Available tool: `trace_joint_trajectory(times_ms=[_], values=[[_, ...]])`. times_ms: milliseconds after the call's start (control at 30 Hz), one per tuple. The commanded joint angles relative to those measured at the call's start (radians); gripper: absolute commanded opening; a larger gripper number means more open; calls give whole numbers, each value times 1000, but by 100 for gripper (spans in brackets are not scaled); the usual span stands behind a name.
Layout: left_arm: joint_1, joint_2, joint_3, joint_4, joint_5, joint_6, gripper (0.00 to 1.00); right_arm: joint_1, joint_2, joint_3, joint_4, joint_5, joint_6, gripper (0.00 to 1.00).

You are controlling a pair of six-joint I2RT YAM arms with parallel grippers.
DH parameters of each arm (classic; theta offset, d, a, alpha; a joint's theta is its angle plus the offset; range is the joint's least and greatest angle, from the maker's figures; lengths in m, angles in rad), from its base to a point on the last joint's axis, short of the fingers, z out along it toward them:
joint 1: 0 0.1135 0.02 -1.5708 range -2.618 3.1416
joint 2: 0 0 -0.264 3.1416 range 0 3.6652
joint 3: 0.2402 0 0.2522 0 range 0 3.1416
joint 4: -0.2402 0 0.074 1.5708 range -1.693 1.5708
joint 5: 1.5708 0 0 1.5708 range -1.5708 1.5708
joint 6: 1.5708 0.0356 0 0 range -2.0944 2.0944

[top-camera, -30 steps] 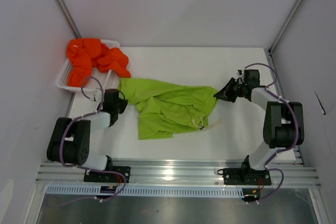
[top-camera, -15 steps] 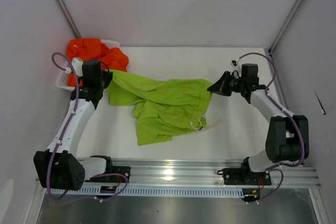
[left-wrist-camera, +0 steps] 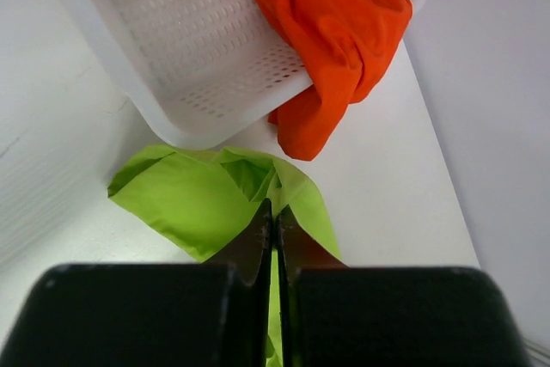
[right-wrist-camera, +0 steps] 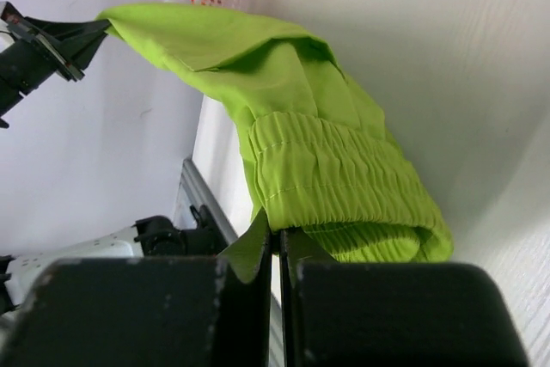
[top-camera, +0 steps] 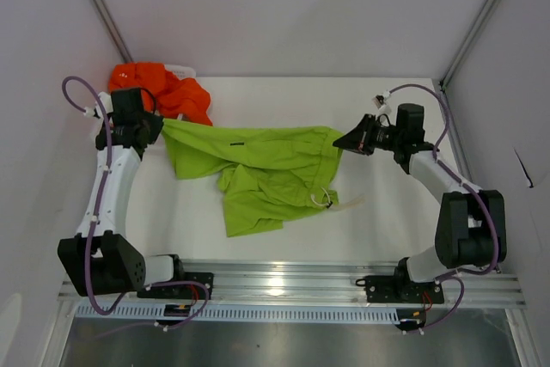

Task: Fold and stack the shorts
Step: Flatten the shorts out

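Observation:
The lime green shorts (top-camera: 258, 165) hang stretched between both arms above the white table. My left gripper (top-camera: 160, 125) is shut on their left corner (left-wrist-camera: 258, 182), next to the basket. On the right, my right gripper (top-camera: 340, 143) is shut on the gathered elastic waist (right-wrist-camera: 344, 174). The lower part of the green shorts droops onto the table, and a white drawstring (top-camera: 331, 202) trails at its right edge. The orange shorts (top-camera: 159, 92) lie crumpled in the white mesh basket (left-wrist-camera: 198, 49), one leg spilling over its rim (left-wrist-camera: 331, 49).
The basket stands at the back left corner of the table against the left wall. Grey walls close in the table on the left, back and right. An aluminium rail (top-camera: 284, 281) with both arm bases runs along the near edge.
Both arms have lifted and pulled apart. The left gripper swung up and left toward the basket, the right moved slightly back, and the green shorts are drawn out wider between them.

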Motion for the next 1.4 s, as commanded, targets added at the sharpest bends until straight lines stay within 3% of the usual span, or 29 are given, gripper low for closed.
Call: trace_joint_trajectory(times_ms=[0,200,400,533,767,1033,1167,1233,1300,1367], values=[[24,20,64,-43,23,60,0,-4,85,32,-48,-67,38,0],[22,12,52,-113,20,75,0,-10,104,81,-317,29,-38,0],[22,1,-75,-9,52,57,0,-51,188,152,-323,92,11,0],[2,130,-52,26,84,45,0,-56,306,198,-276,102,56,0],[-77,300,78,89,38,2,0,-63,430,204,-86,94,173,0],[-88,508,394,2,23,-21,0,-100,450,224,-62,117,130,0],[-88,552,461,-9,26,-23,0,-99,444,210,66,80,129,0],[-87,563,474,-10,24,-23,0,-91,446,209,100,63,130,5],[-88,569,488,-12,26,-23,0,-83,450,210,129,68,126,22],[-90,577,492,-7,27,-20,0,-76,459,209,161,85,121,29]])
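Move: The middle of the green shorts, which both hands hold up by their far corners, lies some 26 cm to the left hand's right, about level with it and 18 cm lower. For the left hand, the orange shorts' hanging end is about 22 cm ahead and 1 cm right, and the basket 18 cm ahead and 16 cm left. From the right hand, the green shorts' middle is about 26 cm left, 3 cm ahead and 16 cm down; the drawstring is 5 cm back and 2 cm left. The green shorts' raised far edge is swung down, then outward over the table, both hands keeping their pinches. The left hand sinks about 10 cm, easing back, then sweeps forward and partly up beside the basket towards the orange shorts, ending slightly right. The right hand drops in two steps, tips its front side down some 30 degrees, edges forward and right, then lifts a little while its fingers begin to open. ##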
